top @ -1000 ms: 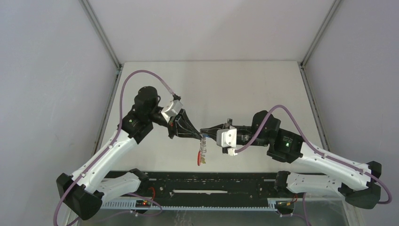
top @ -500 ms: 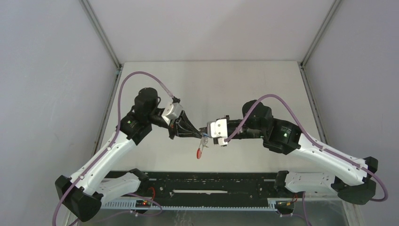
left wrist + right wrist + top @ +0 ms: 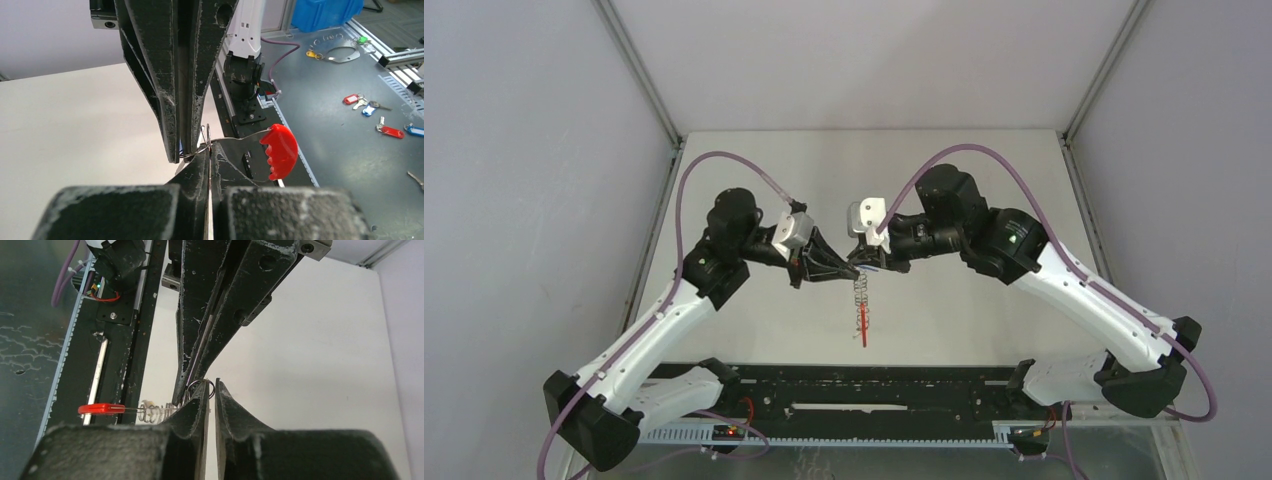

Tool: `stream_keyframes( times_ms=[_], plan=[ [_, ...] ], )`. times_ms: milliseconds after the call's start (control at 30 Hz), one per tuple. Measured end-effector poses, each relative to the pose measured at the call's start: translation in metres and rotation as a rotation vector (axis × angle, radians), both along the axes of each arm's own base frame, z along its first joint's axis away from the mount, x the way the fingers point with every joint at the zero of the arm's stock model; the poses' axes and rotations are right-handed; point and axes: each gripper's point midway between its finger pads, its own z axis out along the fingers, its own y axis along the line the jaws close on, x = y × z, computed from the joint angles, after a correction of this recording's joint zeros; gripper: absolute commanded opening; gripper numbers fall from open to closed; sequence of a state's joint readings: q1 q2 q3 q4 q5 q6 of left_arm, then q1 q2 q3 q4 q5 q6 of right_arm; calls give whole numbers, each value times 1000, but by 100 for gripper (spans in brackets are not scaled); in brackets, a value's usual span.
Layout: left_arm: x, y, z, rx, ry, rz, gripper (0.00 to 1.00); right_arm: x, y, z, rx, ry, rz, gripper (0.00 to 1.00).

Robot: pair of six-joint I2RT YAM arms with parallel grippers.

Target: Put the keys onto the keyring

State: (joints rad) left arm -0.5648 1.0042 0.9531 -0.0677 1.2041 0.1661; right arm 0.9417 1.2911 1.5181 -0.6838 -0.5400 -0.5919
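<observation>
The keyring hangs over the middle of the table, wire clips (image 3: 861, 292) above, red band (image 3: 864, 328) below. My left gripper (image 3: 835, 268) is shut on its top wire, which the left wrist view shows pinched at my fingertips (image 3: 209, 150), the red band (image 3: 280, 150) off to the right. My right gripper (image 3: 871, 264) meets it tip to tip from the right. Its jaws (image 3: 210, 384) stand slightly apart, with a small split ring (image 3: 202, 385) at their tips. A blue sliver (image 3: 180, 148), likely one of the keys, peeks beside the right fingers (image 3: 160, 90). The rest of the keys is hidden.
A black rail (image 3: 854, 385) runs along the near table edge below the hanging keyring. Metal frame posts (image 3: 639, 75) rise at the back corners. Beyond the table, loose tagged keys (image 3: 350, 99) lie on a dark metal surface.
My right gripper turned, and still meets the left from the right. Its jaws parted slightly. The keyring turned edge-on and hangs straight down.
</observation>
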Motion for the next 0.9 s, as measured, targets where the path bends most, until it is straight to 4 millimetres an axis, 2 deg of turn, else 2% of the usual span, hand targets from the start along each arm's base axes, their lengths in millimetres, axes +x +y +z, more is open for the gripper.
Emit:
stream_keyframes(
  times_ms=[100,300,733,900],
  plan=[
    [-1,-2,1,-13,9,-4,0,0,-2,1,-8,12,-5,21],
    [-2,-3,14,-56,-23,-8,0,2,-3,16,-15,45,-27,33],
    [-11,0,24,-136,-91,6,0,-9,-5,30,-40,138,-9,38],
    [-9,0,28,-163,-102,25,0,-6,-3,34,-58,171,-18,38]
  ],
)
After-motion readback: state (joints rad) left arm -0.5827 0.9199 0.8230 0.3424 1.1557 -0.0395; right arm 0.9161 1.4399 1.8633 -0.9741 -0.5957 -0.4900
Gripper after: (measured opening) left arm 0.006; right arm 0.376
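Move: The small wire ring, pinched in the left fingertips, is about 1 cm to the right of the left gripper's hand point and level with it. From the slightly open right gripper, the ring is some 1 cm back and 1 cm left, with the blue key tag about 1 cm to that gripper's right and slightly below. The keyring's red handle sticks out from the ring, roughly 7 cm back and 3 cm below the right gripper. Spread the right gripper's fingers wider, to a bit over a third of full opening, keeping one finger close against the ring and blue tag while the other swings clear. Meanwhile raise both grippers together about 3 cm. Keep the left fingers shut on the ring, tipping them up some 10 degrees and easing back 1 cm; roll the right wrist about as much. ##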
